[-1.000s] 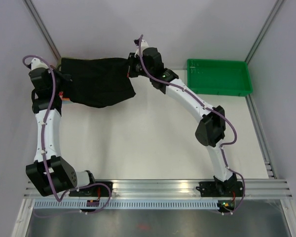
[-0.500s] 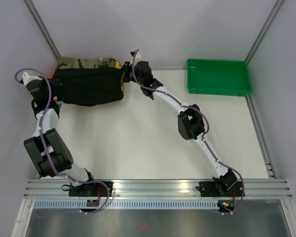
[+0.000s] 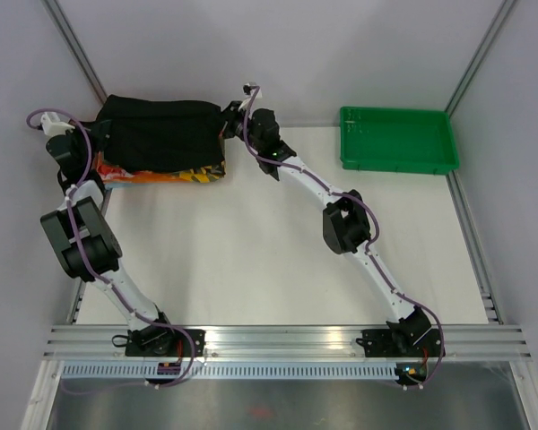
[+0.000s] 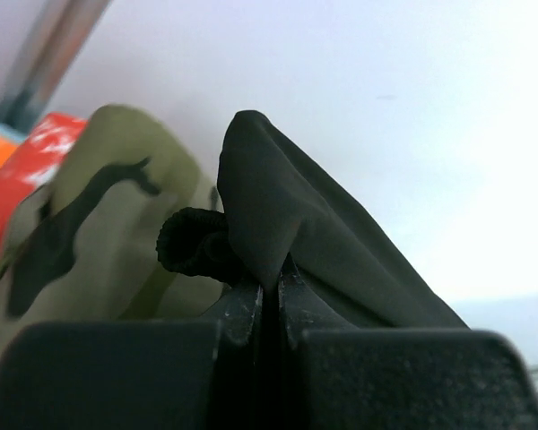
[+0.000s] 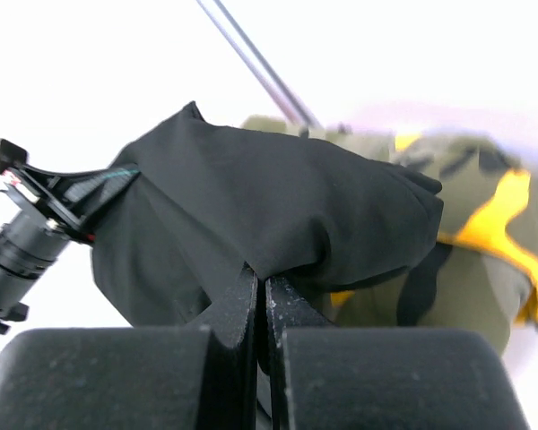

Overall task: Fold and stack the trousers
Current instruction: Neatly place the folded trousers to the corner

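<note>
The black trousers (image 3: 161,133), folded into a thick bundle, are held over the camouflage garment (image 3: 166,174) at the table's far left corner. My left gripper (image 3: 97,136) is shut on the bundle's left end; in the left wrist view black cloth (image 4: 287,215) rises from between its closed fingers (image 4: 242,309). My right gripper (image 3: 229,125) is shut on the right end, and in the right wrist view the trousers (image 5: 251,197) drape over its closed jaws (image 5: 264,296). Whether the bundle touches the garment below I cannot tell.
A green tray (image 3: 396,140) stands at the far right. The folded olive, black and orange camouflage garment shows in both wrist views (image 4: 99,206) (image 5: 484,233). Grey walls and a metal frame post (image 3: 76,49) close in the corner behind the stack.
Both arms have carried the black bundle back and to the left, over the camouflage garment. The left arm has stretched far toward the corner. Both grips stayed shut.
</note>
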You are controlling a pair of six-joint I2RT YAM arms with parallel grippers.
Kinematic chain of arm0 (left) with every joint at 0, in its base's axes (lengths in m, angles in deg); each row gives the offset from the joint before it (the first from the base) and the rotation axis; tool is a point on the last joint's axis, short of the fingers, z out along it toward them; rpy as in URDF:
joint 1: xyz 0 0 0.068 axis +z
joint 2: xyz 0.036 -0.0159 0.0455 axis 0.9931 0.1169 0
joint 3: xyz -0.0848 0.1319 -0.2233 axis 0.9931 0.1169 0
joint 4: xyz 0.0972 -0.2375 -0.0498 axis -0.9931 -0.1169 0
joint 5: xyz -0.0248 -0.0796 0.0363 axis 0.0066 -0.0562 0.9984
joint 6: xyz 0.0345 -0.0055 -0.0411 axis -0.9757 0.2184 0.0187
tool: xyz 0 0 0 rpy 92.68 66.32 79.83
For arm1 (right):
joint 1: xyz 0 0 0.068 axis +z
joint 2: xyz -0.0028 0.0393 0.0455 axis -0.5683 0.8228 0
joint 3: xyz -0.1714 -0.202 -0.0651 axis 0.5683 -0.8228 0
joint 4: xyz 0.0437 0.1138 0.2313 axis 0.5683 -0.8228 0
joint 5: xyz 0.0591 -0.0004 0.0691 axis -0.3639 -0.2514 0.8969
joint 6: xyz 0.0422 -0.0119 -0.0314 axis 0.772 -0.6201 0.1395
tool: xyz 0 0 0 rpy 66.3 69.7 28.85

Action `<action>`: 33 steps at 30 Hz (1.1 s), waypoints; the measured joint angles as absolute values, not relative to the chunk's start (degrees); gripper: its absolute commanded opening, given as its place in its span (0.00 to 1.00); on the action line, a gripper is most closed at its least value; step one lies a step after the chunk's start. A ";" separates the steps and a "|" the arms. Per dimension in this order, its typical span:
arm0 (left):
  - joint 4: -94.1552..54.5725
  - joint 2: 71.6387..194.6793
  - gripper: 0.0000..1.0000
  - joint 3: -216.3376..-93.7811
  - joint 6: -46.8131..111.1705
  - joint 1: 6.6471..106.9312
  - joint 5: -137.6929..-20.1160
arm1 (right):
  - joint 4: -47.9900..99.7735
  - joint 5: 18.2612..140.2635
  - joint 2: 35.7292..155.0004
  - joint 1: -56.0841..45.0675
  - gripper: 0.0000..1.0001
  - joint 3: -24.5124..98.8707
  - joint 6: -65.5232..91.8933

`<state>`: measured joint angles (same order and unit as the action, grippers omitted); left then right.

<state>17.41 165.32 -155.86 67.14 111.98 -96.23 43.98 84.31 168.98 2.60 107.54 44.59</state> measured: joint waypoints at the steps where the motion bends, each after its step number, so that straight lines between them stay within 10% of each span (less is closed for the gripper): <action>1: 18.73 166.55 0.02 -157.15 68.04 111.98 -96.97 | 44.84 83.81 168.98 2.60 0.00 107.76 44.22; 19: 5.70 180.80 0.07 -182.07 62.38 106.03 -97.19 | 52.25 77.56 178.18 1.00 0.00 110.40 45.11; 20: 1.96 181.28 0.14 -182.96 61.35 105.90 -95.72 | 52.22 77.60 178.64 1.00 0.12 110.58 45.44; 21: -1.73 181.93 0.33 -184.01 60.24 105.59 -93.84 | 52.22 77.73 179.10 1.02 0.81 110.64 45.94; 22: -4.97 182.46 0.97 -184.69 58.93 105.16 -91.48 | 52.09 77.75 179.38 1.09 0.98 110.64 46.34; 33: -6.23 183.55 1.00 -174.85 56.61 103.82 -81.43 | 51.24 76.66 179.88 -1.93 0.98 102.29 35.54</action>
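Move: The folded black trousers are still pinched between both hands. The camouflage stack they go onto has its middle about 7 cm ahead, 12 cm right and 18 cm below the left hand, and from the right hand some 6 cm ahead, 21 cm left and 17 cm below. The green tray stands well off, roughly 55 cm right of the right hand, 5 cm ahead and 22 cm lower. Forward some 7 to 9 cm go both hands, carrying the black trousers over the camouflage stack; the left first rises about 4 cm, then both sink and open wide on the way down, letting the ends go. The left ends about 13 cm lower, tipped down some 20 degrees; the right ends 16 cm lower, drifting 6 cm right off the trousers' end. ##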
